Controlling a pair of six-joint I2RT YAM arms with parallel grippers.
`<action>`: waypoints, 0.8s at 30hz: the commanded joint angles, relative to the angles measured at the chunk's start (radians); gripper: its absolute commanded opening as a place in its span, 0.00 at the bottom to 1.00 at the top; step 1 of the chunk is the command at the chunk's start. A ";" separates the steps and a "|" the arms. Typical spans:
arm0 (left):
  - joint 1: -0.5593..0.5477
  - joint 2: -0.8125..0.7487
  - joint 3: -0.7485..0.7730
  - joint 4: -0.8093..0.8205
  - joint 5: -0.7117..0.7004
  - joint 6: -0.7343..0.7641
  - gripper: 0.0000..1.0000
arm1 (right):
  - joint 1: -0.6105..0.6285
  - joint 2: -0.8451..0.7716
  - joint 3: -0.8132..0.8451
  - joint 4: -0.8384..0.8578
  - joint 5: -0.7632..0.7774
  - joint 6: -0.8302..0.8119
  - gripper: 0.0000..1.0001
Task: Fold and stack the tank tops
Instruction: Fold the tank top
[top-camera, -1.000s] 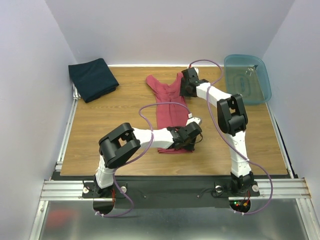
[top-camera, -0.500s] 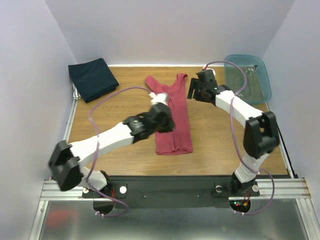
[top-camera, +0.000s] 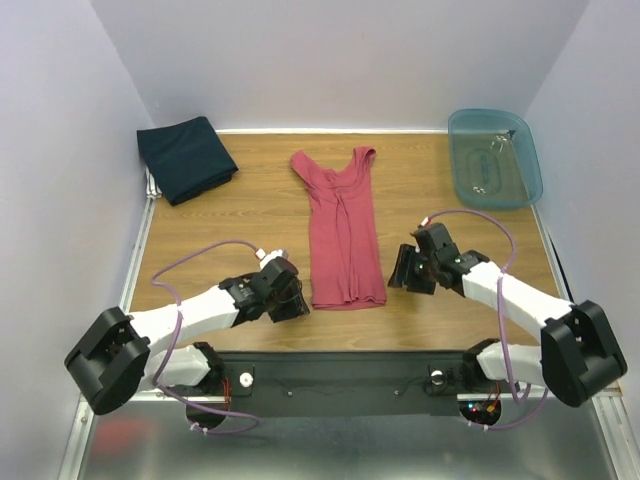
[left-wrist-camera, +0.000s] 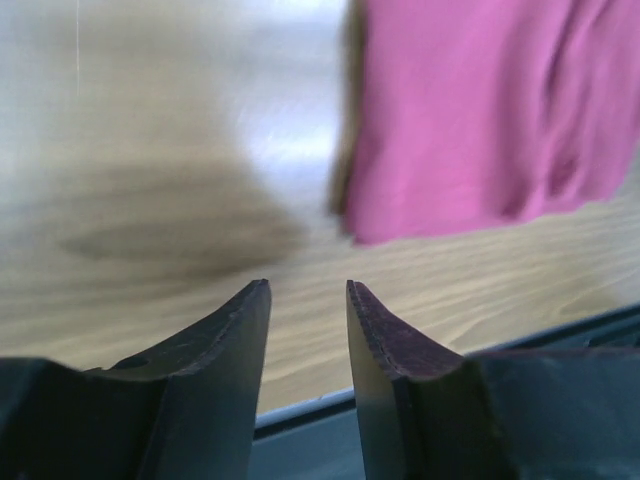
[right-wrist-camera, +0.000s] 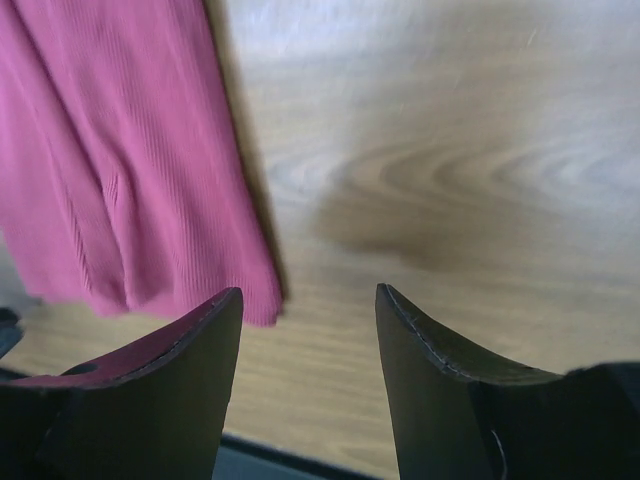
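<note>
A maroon tank top (top-camera: 343, 228) lies folded lengthwise into a narrow strip on the middle of the wooden table, straps toward the far side. Its hem shows in the left wrist view (left-wrist-camera: 480, 120) and in the right wrist view (right-wrist-camera: 120, 170). A navy tank top (top-camera: 185, 157) sits folded at the far left corner. Just left of the maroon hem, my left gripper (top-camera: 290, 300) stands open and empty over bare wood (left-wrist-camera: 308, 290). My right gripper (top-camera: 398, 270) is open and empty too, just right of the hem (right-wrist-camera: 308, 295).
A translucent blue tub (top-camera: 494, 158) stands at the far right corner of the table (top-camera: 230, 240). The table's near edge and its metal rail (top-camera: 350, 372) run close behind both grippers. White walls close in the left, right and far sides.
Both arms have drawn back from the maroon top toward the near edge. The left gripper went from the cloth's right side to beside the hem; the right came from the straps. Both let go.
</note>
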 joint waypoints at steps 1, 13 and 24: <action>0.003 -0.057 -0.058 0.135 0.071 -0.057 0.49 | 0.026 -0.075 -0.045 0.031 -0.076 0.076 0.61; 0.044 -0.025 -0.167 0.396 0.147 -0.075 0.50 | 0.114 -0.014 -0.085 0.085 -0.033 0.147 0.60; 0.069 0.009 -0.179 0.438 0.133 -0.074 0.50 | 0.137 0.042 -0.129 0.158 -0.041 0.183 0.55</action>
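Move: The tank top's right hem corner lies about 5 cm left of the right hand, 4 cm nearer the base and 4 cm below. Its left hem corner is about 4 cm right of the left hand, 2 cm ahead and 4 cm below. Between them, the hem's middle folds sit about 10 cm in from either corner, and the table's near edge runs straight back some 17 cm from the right hand, 10 cm from the left. The right hand eases back about 3 cm and then, still drifting left, works some 3.5 cm over to its left and sinks about 2 cm, bringing its open fingers in over the tank top's right hem corner. The left hand dips back slightly, then shifts about 2.5 cm to the right at nearly the same height, its left side rolling down some 15 degrees to line its open fingers up with the left hem corner; neither hand closes. ##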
